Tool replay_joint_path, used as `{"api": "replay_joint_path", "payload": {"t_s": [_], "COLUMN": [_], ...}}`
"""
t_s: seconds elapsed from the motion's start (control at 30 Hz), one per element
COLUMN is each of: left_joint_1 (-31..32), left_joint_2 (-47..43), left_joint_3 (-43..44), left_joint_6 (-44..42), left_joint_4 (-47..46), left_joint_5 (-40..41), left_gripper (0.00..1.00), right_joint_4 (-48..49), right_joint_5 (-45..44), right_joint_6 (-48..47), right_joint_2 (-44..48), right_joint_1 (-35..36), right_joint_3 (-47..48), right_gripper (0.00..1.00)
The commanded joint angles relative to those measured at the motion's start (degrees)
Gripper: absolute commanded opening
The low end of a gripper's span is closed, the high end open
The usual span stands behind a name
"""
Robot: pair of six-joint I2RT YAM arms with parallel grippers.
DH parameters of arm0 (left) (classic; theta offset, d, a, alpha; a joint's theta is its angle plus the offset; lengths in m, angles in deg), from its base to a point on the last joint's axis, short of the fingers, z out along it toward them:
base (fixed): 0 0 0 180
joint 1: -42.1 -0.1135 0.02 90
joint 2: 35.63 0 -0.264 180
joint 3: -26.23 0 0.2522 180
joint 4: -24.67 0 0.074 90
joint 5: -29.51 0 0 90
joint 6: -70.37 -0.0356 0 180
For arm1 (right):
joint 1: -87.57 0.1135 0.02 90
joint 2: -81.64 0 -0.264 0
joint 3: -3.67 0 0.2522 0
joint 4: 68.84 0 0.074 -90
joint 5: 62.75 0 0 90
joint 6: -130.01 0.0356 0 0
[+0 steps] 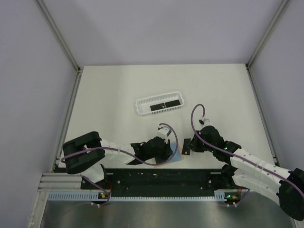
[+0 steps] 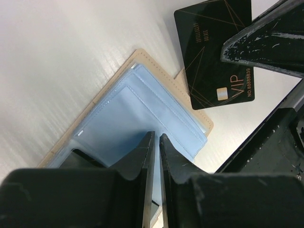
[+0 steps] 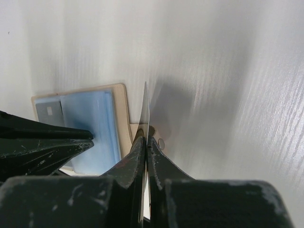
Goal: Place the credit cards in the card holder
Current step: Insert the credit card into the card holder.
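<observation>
The card holder [image 2: 118, 114] lies open on the table, tan outside with light blue pockets; a corner of it shows at the near edge [image 1: 176, 156]. My left gripper [image 2: 156, 136] is shut on its blue inner flap. One dark card [image 2: 84, 159] sits in a pocket. My right gripper [image 3: 145, 140] is shut on a black credit card [image 2: 213, 52], held on edge just right of the holder [image 3: 95, 128] and seen edge-on [image 3: 145, 111]. In the top view the right gripper [image 1: 189, 145] faces the left gripper [image 1: 167, 148].
A long white perforated basket [image 1: 142, 105] stands behind the grippers at mid-table with two more black cards [image 1: 166, 104] lying in it. The black mounting rail [image 1: 156, 178] runs along the near edge, right in front of the holder.
</observation>
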Motion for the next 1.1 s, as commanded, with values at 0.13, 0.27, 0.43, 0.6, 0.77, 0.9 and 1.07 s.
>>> {"api": "replay_joint_path", "payload": {"t_s": [0.13, 0.27, 0.43, 0.6, 0.77, 0.9, 1.07], "left_joint_1": [0.2, 0.2, 0.2, 0.2, 0.2, 0.2, 0.2], "left_joint_2": [-2.4, -3.7, -5.2, -5.6, -5.4, -5.6, -6.0], "left_joint_3": [-4.2, -5.0, -5.9, -6.3, -6.7, -7.1, -7.1], "left_joint_6": [-0.5, -0.3, -0.3, 0.0, 0.5, 0.6, 0.7], "left_joint_4": [10.3, 11.0, 11.7, 11.3, 10.6, 10.3, 10.2], "left_joint_5": [1.5, 1.9, 2.4, 2.4, 2.2, 2.3, 2.3], "left_gripper": [0.15, 0.15, 0.15, 0.15, 0.15, 0.15, 0.15], "right_joint_4": [-2.3, -2.5, -2.7, -2.6, 3.0, 8.3, 13.9], "right_joint_5": [-3.7, -3.9, -4.1, -3.9, 0.4, 6.9, 12.5], "right_joint_6": [-0.5, -0.6, -0.5, -0.9, -2.6, -2.0, -0.8], "right_joint_2": [-1.0, -0.9, -0.7, 1.7, 11.5, 16.4, 10.9], "right_joint_1": [-0.5, -0.5, -0.5, -0.5, -0.5, -0.5, -0.5], "right_joint_3": [1.3, 1.1, 1.5, 1.7, -0.4, -2.8, -3.9], "right_gripper": [0.0, 0.0, 0.0, 0.0, 0.0, 0.0, 0.0]}}
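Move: The right hand holds the black VIP card just beside the open card holder; the blue pocket lies about 9 cm to that hand's left, 2 cm back and 3 cm below. The holder's clasp tab is some 3 cm to the same hand's left, level ahead and 4 cm lower. The left fingertips are on about the middle of the blue pocket, 1 cm below their hand point, with the held VIP card about 7 cm to that hand's right and 1 cm higher. Fingers nearly shut and still resting on the blue pocket, the left hand strokes level some 3 cm to the left across it, away from the VIP card and towards the holder's other panel, slowing to a stop. The right hand keeps its pinch and barely moves at first, then quickly lifts the VIP card about 6 cm, drifting 2 to 3 cm left towards the pocket as its fingers tip up and swing left by some 20 degrees. ##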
